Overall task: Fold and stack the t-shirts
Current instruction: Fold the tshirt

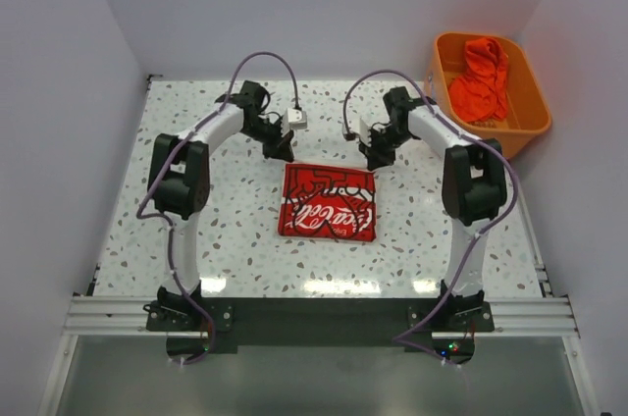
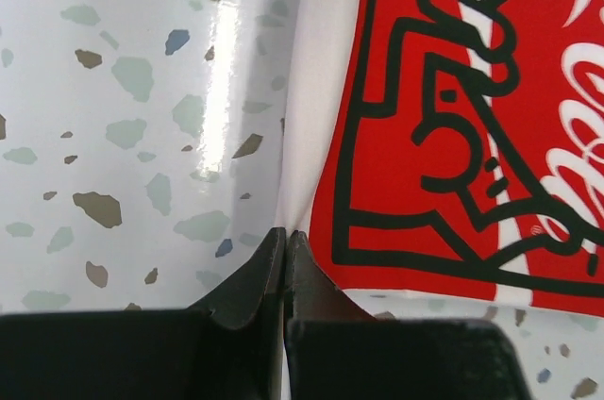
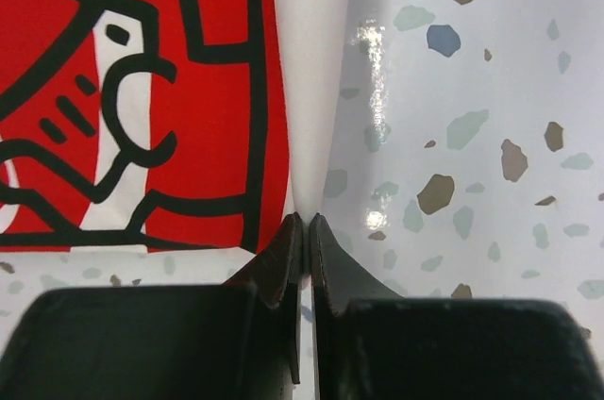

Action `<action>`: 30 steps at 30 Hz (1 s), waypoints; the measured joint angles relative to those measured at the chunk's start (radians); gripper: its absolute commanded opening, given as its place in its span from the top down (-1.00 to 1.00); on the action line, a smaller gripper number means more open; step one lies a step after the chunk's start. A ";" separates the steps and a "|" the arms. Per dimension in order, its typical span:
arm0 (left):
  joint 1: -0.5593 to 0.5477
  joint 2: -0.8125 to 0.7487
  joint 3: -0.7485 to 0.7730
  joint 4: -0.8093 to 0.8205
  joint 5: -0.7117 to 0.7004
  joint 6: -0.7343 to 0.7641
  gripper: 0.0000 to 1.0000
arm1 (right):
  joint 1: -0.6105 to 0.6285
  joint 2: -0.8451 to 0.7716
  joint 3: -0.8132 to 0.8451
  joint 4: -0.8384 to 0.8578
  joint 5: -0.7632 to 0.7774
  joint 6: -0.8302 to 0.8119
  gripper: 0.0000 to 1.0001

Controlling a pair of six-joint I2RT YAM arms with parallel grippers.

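A folded t-shirt [image 1: 329, 202], red with white Coca-Cola script and black line art, lies in the middle of the speckled table. My left gripper [image 1: 285, 151] sits at its far left corner and my right gripper [image 1: 375, 156] at its far right corner. In the left wrist view the t-shirt [image 2: 406, 136] has a white edge that runs down into the left gripper [image 2: 286, 233], whose jaws are shut on it. In the right wrist view the t-shirt [image 3: 189, 117] tapers the same way into the right gripper [image 3: 308, 218], which pinches the white cloth.
An orange plastic tub [image 1: 535, 92] stands off the table's back right corner with a crumpled orange cloth [image 1: 481, 78] inside. White walls close in on three sides. The arm bases are bolted to the rail at the near edge.
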 measured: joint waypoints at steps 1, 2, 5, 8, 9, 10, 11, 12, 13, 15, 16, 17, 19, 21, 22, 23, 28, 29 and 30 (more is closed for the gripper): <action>0.000 0.028 0.013 0.004 -0.006 -0.008 1.00 | 0.000 0.022 0.005 0.010 0.006 0.002 1.00; 0.000 0.061 0.032 0.011 -0.013 -0.021 1.00 | 0.000 0.054 0.018 0.018 0.016 0.008 1.00; 0.000 0.142 0.084 0.048 -0.038 -0.064 1.00 | 0.000 0.111 0.044 0.051 0.044 0.026 1.00; 0.000 0.184 0.126 0.080 -0.071 -0.109 0.88 | 0.000 0.127 0.060 0.095 0.072 0.045 0.96; 0.000 0.192 0.140 0.088 -0.082 -0.122 0.73 | 0.000 0.127 0.067 0.108 0.082 0.054 0.76; 0.000 0.196 0.153 0.096 -0.088 -0.130 0.57 | 0.000 0.127 0.076 0.123 0.093 0.067 0.54; 0.002 0.199 0.166 0.111 -0.103 -0.151 0.42 | 0.000 0.127 0.083 0.137 0.102 0.083 0.23; 0.005 0.199 0.173 0.127 -0.117 -0.166 0.35 | 0.000 0.127 0.093 0.158 0.126 0.110 0.07; 0.011 0.198 0.180 0.140 -0.124 -0.189 0.27 | -0.002 0.127 0.096 0.175 0.140 0.122 -0.06; 0.034 0.187 0.177 0.183 -0.121 -0.247 -0.10 | -0.007 0.121 0.098 0.214 0.169 0.188 -0.50; 0.047 0.174 0.168 0.203 -0.119 -0.274 -0.13 | -0.010 0.115 0.098 0.228 0.178 0.225 -0.59; 0.063 0.153 0.147 0.228 -0.115 -0.315 -0.39 | -0.013 0.106 0.098 0.236 0.187 0.266 -0.68; 0.095 0.077 0.074 0.286 -0.098 -0.399 -0.57 | -0.017 0.071 0.098 0.240 0.191 0.365 -0.72; 0.119 -0.023 -0.016 0.347 -0.068 -0.514 -1.00 | -0.021 0.017 0.098 0.242 0.168 0.484 -0.88; 0.121 -0.070 -0.056 0.377 -0.057 -0.572 -1.00 | -0.022 -0.014 0.098 0.243 0.143 0.548 -0.92; 0.121 -0.124 -0.107 0.415 -0.039 -0.645 -1.00 | -0.022 -0.040 0.097 0.246 0.121 0.598 -0.94; 0.054 -0.303 -0.341 0.617 0.098 -0.962 -1.00 | -0.005 -0.198 -0.014 0.315 -0.099 0.942 -0.97; 0.036 -0.307 -0.382 0.649 0.132 -1.014 -1.00 | 0.005 -0.213 -0.049 0.321 -0.138 0.996 -0.97; 0.017 -0.307 -0.421 0.675 0.160 -1.059 -1.00 | 0.019 -0.220 -0.090 0.332 -0.177 1.043 -0.97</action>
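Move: I hold the folded t-shirt's far-left corner in my left hand and its far-right corner, some 19 cm to the right, in my right. Each goes to bare table roughly 5 cm ahead and 4 to 5 cm below its own hand. The t-shirt's middle lies about 8 cm back and 5 cm down from each, 10 cm inward. The orange bin stands about 16 cm ahead and 28 cm right of my right hand. I pull both far corners of the t-shirt forward and down by about 5 cm to lay them on the table, then open both hands wide as they run on a little farther forward. Letting go, I lift both some 14 cm and draw back over the shirt, moving inward, my left hand turning counter-clockwise and my right clockwise, roughly 30 degrees. ##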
